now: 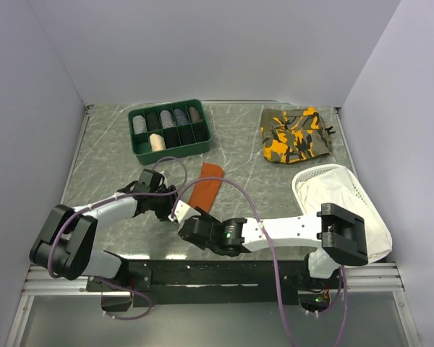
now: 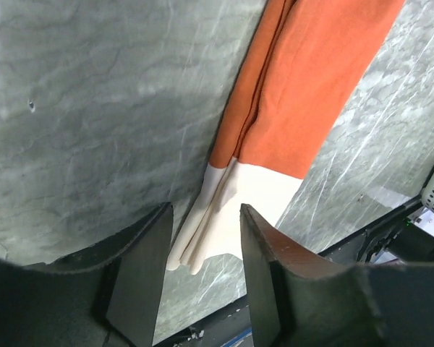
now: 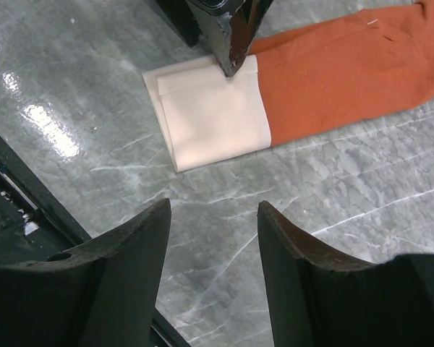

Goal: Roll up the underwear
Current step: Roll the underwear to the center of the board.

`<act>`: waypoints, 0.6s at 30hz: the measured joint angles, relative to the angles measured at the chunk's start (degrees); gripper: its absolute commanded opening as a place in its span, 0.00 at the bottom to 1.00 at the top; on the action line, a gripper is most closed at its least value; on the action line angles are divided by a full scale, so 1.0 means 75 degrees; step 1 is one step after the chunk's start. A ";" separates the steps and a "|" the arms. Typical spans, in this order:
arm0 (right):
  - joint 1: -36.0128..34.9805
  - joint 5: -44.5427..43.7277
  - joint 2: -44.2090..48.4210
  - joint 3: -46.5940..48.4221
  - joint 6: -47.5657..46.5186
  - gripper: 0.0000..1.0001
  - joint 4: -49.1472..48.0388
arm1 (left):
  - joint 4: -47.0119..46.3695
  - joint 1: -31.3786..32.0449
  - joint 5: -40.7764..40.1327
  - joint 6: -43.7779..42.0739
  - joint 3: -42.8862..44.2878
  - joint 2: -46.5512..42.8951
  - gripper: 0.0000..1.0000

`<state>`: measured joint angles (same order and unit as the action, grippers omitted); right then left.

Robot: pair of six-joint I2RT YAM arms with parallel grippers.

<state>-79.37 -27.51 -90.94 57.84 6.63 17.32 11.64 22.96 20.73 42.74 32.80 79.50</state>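
The underwear (image 1: 206, 184) lies flat on the grey marble table as a long, narrow, folded rust-orange strip. Its cream-white waistband (image 3: 213, 119) is the end nearest the arms. My left gripper (image 2: 205, 213) stands open astride the waistband's folded left edge (image 2: 202, 238), with gaps on both sides. One of its fingers (image 3: 231, 43) comes down on the waistband's far edge in the right wrist view. Open as well, my right gripper (image 3: 213, 206) hovers over bare table just short of the waistband, with nothing between its fingers. From above, both grippers (image 1: 172, 202) (image 1: 186, 223) crowd the strip's near end.
A green compartment tray (image 1: 137, 153) with rolled socks stands at the back left. An orange-and-olive camouflage garment (image 1: 296, 134) lies at the back right. A white mesh basket (image 1: 347, 189) holding white cloth sits at the right. The black base rail (image 1: 224, 271) borders the near edge.
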 measured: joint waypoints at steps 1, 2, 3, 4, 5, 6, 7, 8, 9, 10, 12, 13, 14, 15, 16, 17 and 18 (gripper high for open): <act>0.0000 0.0020 0.0000 0.0000 0.0012 0.59 0.0000 | -0.0044 -0.0003 0.0000 0.0029 -0.0061 -0.0047 0.48; 0.0000 0.0032 0.0000 0.0000 0.0015 0.59 0.0000 | -0.0087 -0.0006 0.0003 0.0058 -0.0102 -0.0076 0.47; 0.0000 0.0052 0.0000 0.0000 0.0015 0.59 0.0000 | -0.0119 -0.0009 0.0009 0.0070 -0.0125 -0.0085 0.46; 0.0000 0.0079 0.0000 0.0000 0.0015 0.59 -0.0003 | -0.0134 -0.0015 0.0015 0.0085 -0.0134 -0.0082 0.45; 0.0000 0.0099 0.0000 0.0000 0.0012 0.59 -0.0003 | -0.0163 -0.0023 0.0032 0.0087 -0.0154 -0.0073 0.42; 0.0000 0.0117 -0.0003 0.0000 0.0012 0.58 -0.0003 | -0.0198 -0.0029 0.0052 0.0093 -0.0169 -0.0067 0.40; 0.0000 0.0131 -0.0009 0.0000 0.0012 0.58 -0.0003 | -0.0251 -0.0032 0.0070 0.0114 -0.0192 -0.0050 0.39; 0.0000 0.0137 -0.0023 0.0000 0.0012 0.59 -0.0003 | -0.0306 -0.0032 0.0117 0.0134 -0.0219 -0.0017 0.35; 0.0000 0.0137 -0.0038 0.0003 0.0012 0.58 -0.0006 | -0.0373 -0.0038 0.0195 0.0143 -0.0227 0.0041 0.33; 0.0000 0.0140 -0.0058 0.0003 0.0012 0.58 -0.0006 | -0.0420 -0.0038 0.0239 0.0154 -0.0230 0.0085 0.32; 0.0000 0.0163 -0.0105 0.0003 0.0012 0.58 -0.0006 | -0.0554 -0.0038 0.0373 0.0184 -0.0265 0.0187 0.28; 0.0000 0.0175 -0.0131 0.0006 0.0015 0.58 -0.0009 | -0.0612 -0.0038 0.0420 0.0181 -0.0280 0.0224 0.26; 0.0000 0.0192 -0.0152 0.0006 0.0015 0.58 -0.0009 | -0.0664 -0.0038 0.0469 0.0189 -0.0297 0.0259 0.23; 0.0000 0.0224 -0.0166 0.0006 0.0015 0.58 -0.0006 | -0.0685 -0.0041 0.0504 0.0195 -0.0303 0.0283 0.22; 0.0000 0.0248 -0.0172 0.0006 0.0015 0.58 -0.0006 | -0.0691 -0.0038 0.0516 0.0189 -0.0306 0.0297 0.21; 0.0000 0.0268 -0.0172 0.0015 0.0015 0.58 -0.0003 | -0.0694 -0.0038 0.0522 0.0192 -0.0309 0.0309 0.19; -0.0006 0.0286 -0.0175 0.0032 0.0015 0.58 -0.0009 | -0.0694 -0.0038 0.0525 0.0192 -0.0309 0.0321 0.19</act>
<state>-79.42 -25.36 -92.25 58.08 6.74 17.26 6.44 22.68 24.67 44.18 30.48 81.91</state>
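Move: The folded left edge of the cream waistband lies just under the left fingers, about 1 cm back, 1 cm to their right and 2 cm down. The underwear's orange part is centred roughly 10 cm ahead and 6 cm to the right at the same level; the green sock tray is some 31 cm ahead and 4 cm left. From the right hand, that waistband edge is about 8 cm ahead, 6 cm left and 7 cm below. Bring the left gripper about 1 cm down and 1 cm to the right, easing slightly back, onto the folded edge of the cream waistband. As it sinks, narrow the half-open fingers to less than half their gap so that the fold sits between the tips, tilting the wrist no more than some 5 degrees. ##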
